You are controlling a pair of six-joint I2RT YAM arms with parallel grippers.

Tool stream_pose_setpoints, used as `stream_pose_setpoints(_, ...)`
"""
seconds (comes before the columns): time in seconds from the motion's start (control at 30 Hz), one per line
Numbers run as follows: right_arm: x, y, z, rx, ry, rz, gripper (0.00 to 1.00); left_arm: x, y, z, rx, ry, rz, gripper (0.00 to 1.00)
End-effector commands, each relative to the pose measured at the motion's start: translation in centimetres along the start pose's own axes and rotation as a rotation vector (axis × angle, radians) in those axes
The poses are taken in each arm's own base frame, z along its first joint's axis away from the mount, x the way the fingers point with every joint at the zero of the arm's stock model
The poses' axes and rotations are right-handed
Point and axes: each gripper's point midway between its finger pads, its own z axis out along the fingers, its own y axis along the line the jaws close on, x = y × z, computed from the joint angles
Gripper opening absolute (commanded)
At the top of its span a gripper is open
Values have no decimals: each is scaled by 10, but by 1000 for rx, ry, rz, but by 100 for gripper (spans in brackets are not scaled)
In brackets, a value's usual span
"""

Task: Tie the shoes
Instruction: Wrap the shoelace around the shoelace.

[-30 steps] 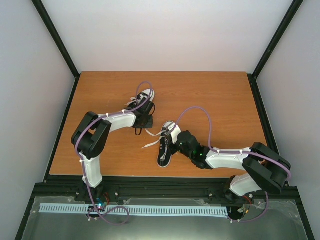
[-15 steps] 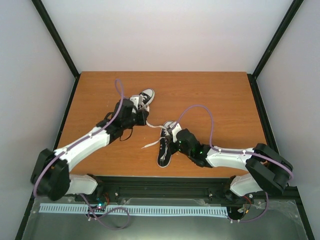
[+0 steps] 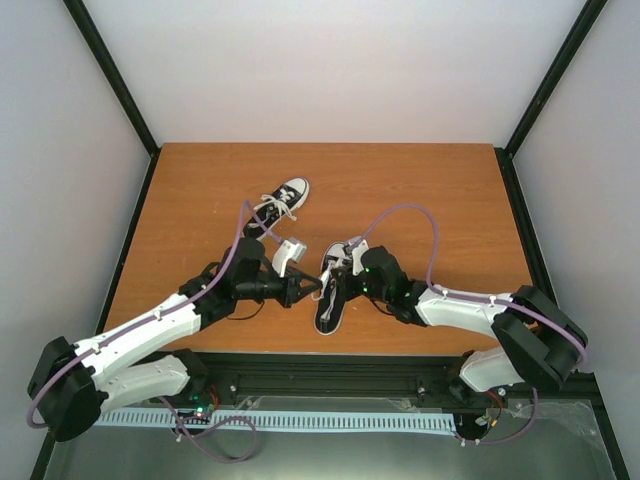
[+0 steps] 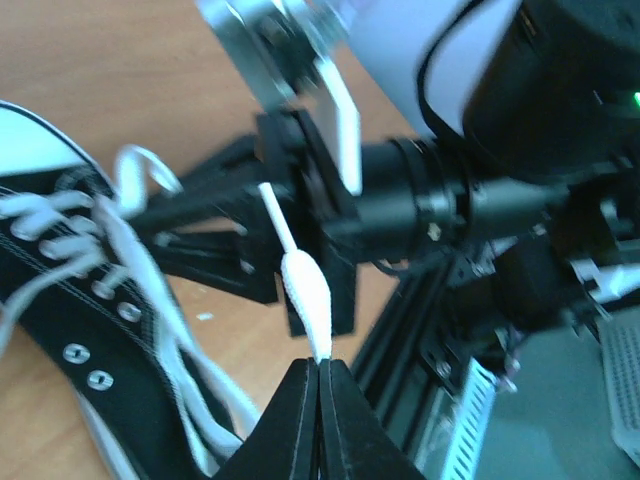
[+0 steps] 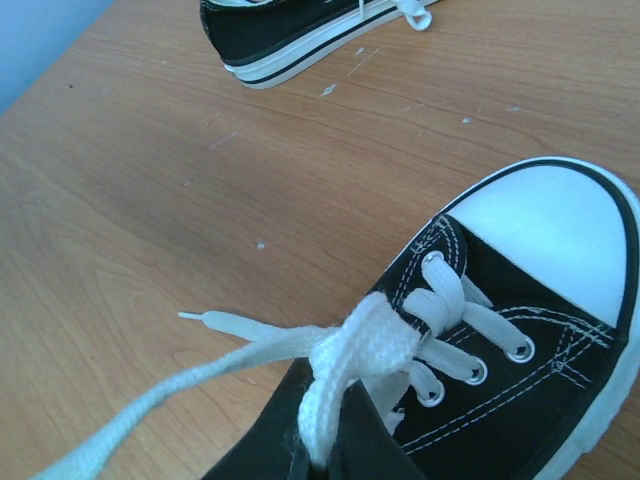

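Observation:
Two black shoes with white toe caps lie on the wooden table. The near shoe (image 3: 330, 300) sits between my grippers. The far shoe (image 3: 284, 198) lies further back. My left gripper (image 3: 311, 287) is at the near shoe's left side, shut on the end of a white lace (image 4: 304, 288). In its wrist view the fingertips (image 4: 320, 366) pinch that lace, and the shoe (image 4: 70, 310) lies to the left. My right gripper (image 3: 348, 268) hangs over the shoe's lacing, shut on a thick lace strand (image 5: 350, 350) beside the eyelets. The toe cap (image 5: 550, 235) shows to the right.
In the right wrist view a loose lace tip (image 5: 200, 318) lies on the bare wood, and the far shoe (image 5: 290, 30) is at the top edge. A black frame rail (image 3: 330, 362) runs along the table's near edge, and purple cables loop above both arms.
My left arm has swung from the far shoe down to the near shoe's left side and now pinches a lace end. The right gripper has shifted slightly back over the lacing.

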Motion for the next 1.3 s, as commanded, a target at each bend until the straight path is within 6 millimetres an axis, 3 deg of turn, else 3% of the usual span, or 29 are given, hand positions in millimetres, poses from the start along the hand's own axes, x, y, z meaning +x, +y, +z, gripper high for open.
stream_pose_setpoints(0.0, -16, 12, -1, -83, -23, 56, 3, 27, -28, -2, 106, 97, 68, 1)
stream_pose_setpoints(0.17, -19, 10, 0, -112, -13, 81, 3, 57, -30, 8, 100, 203, 65, 1)
stream_pose_setpoints(0.3, -21, 8, 1, -123, -12, 96, 3, 83, -46, 24, 140, 285, 98, 1)
stream_pose_setpoints(0.43, -22, 6, 2, -128, -10, 102, 3, 97, -60, 36, 182, 362, 158, 1)
stream_pose_setpoints(0.57, -21, 5, 2, -132, -7, 92, 3, 99, -60, 53, 163, 400, 203, 3)
stream_pose_setpoints(0.73, -20, 7, -1, -141, -17, 69, 3, 78, -47, 56, 58, 294, 236, 51)
stream_pose_setpoints(0.83, -19, 7, -3, -148, -29, 52, 3, 58, -42, 39, -6, 185, 234, 67)
stream_pose_setpoints(1.07, -16, 11, -5, -180, -48, 6, 3, 6, -21, -8, -142, -39, 147, 85)
stream_pose_setpoints(1.27, -7, 14, -10, -203, -52, -77, 3, -44, 7, -2, -285, -63, 58, 88)
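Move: My left hand, with the lace end in its fingers, is almost straight above the heel of the near shoe, roughly 15 cm up. The loop pinched in my right hand lies some 7 cm ahead of my left hand, 3 cm to its right and 9 cm lower. The near shoe's middle is about 8 cm ahead, 2 cm right and 16 cm below. From my right hand, the heel lies about 7 cm back, level sideways and 6 cm down. I draw the lace end back over the heel with my left hand, about 10 cm towards my base, sinking some 7 cm and edging right as the wrist turns clockwise. There I open the fingers wide to let the end go, then swing up and forward again, wrist turning back, to come open beside the loop. My right hand stays put, turns slightly and keeps pinching the loop. ##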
